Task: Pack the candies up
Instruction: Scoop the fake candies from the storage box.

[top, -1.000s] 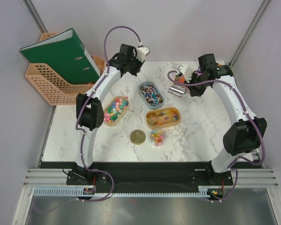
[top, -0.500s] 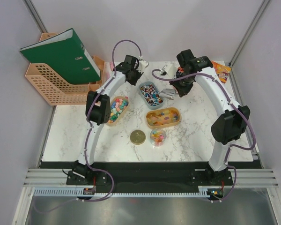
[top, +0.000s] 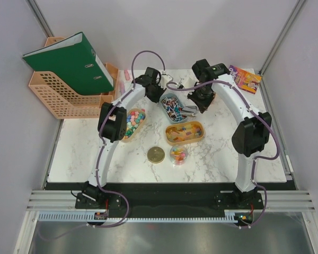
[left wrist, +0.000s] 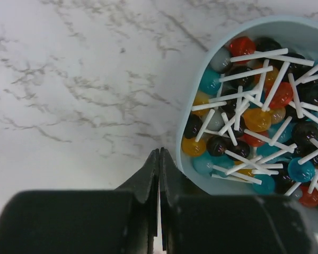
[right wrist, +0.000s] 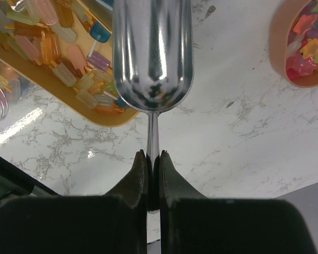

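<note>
Mixed-colour candies (top: 131, 123) fill the beige oval tray (top: 123, 136) on the left and show as star shapes (right wrist: 309, 45) in the right wrist view. More candies sit in a small clear jar (top: 178, 154). The light blue tray (top: 164, 98) (left wrist: 197, 100) holds lollipops (left wrist: 257, 119). My left gripper (top: 158, 95) (left wrist: 159, 151) is shut and empty, right beside that tray's rim. My right gripper (top: 199, 103) (right wrist: 152, 153) is shut on the handle of the silver scoop (top: 188, 110) (right wrist: 152, 53). The scoop's bowl is empty and hangs by the blue tray's right edge.
An orange tray (top: 200, 127) (right wrist: 98, 114) of popsicle-shaped sweets (right wrist: 58, 50) lies mid-table. The round gold lid (top: 156, 154) rests beside the jar. A green binder (top: 69, 61) stands in a peach file rack (top: 55, 98) at back left. A colourful packet (top: 245, 78) lies at back right.
Both arms have swung inward to the blue tray. The right one moved the scoop a little closer to the tray's right edge; the left gripper came to its left rim.
</note>
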### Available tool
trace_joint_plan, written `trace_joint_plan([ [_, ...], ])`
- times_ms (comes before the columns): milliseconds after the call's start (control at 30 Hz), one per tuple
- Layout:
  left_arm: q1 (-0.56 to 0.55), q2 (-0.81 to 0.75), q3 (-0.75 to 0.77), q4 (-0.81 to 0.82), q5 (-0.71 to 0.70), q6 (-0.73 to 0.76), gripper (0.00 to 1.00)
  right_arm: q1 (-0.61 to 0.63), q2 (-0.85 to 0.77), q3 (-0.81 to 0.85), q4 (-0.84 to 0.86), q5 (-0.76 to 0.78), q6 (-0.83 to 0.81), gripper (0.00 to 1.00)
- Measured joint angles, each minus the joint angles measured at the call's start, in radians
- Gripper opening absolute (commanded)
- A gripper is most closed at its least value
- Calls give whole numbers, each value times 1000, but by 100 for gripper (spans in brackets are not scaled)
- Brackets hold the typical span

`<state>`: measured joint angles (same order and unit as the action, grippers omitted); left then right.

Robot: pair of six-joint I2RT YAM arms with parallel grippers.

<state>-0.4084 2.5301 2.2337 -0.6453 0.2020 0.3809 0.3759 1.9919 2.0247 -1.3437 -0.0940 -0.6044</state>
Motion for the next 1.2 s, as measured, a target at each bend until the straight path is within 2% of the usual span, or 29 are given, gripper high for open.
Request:
trace_joint_plan([
  [533, -59, -125, -188, -2, 110, -65, 2, 64, 76, 2, -3, 178, 25, 0],
  [867, -58, -203, -276, 27, 112, -92, 2, 94, 106, 12, -5, 304, 13, 0],
  [1200, 6, -340, -433, 88, 89, -112, 2, 82, 259, 170, -7, 438, -57, 0],
])
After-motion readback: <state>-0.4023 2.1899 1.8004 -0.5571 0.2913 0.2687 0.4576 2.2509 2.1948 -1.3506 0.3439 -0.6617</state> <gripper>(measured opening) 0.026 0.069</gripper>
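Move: The box of lollipops sits against the left fingers: its middle is about 8 cm to their right and 4 cm back, at roughly their height. From the scoop-holding right hand it lies some 12 cm ahead, 15 cm left and 14 cm below. At that same depth, the yellow box is about 11 cm left and 1 cm back, the orange box some 23 cm ahead and 2 cm right. From the left hand, the coloured candy box is about 13 cm back and 11 cm left. The lollipop box is pushed to the right by the shut left fingers, which slide back about 6 cm and right 3 cm along its side, then come free, rising some 4 cm and turning left. The right hand keeps its grip on the empty scoop, sinks about 4 cm while rolling some 25 degrees so the bowl tips down leftward, and finally goes forward 5 cm over the box. ##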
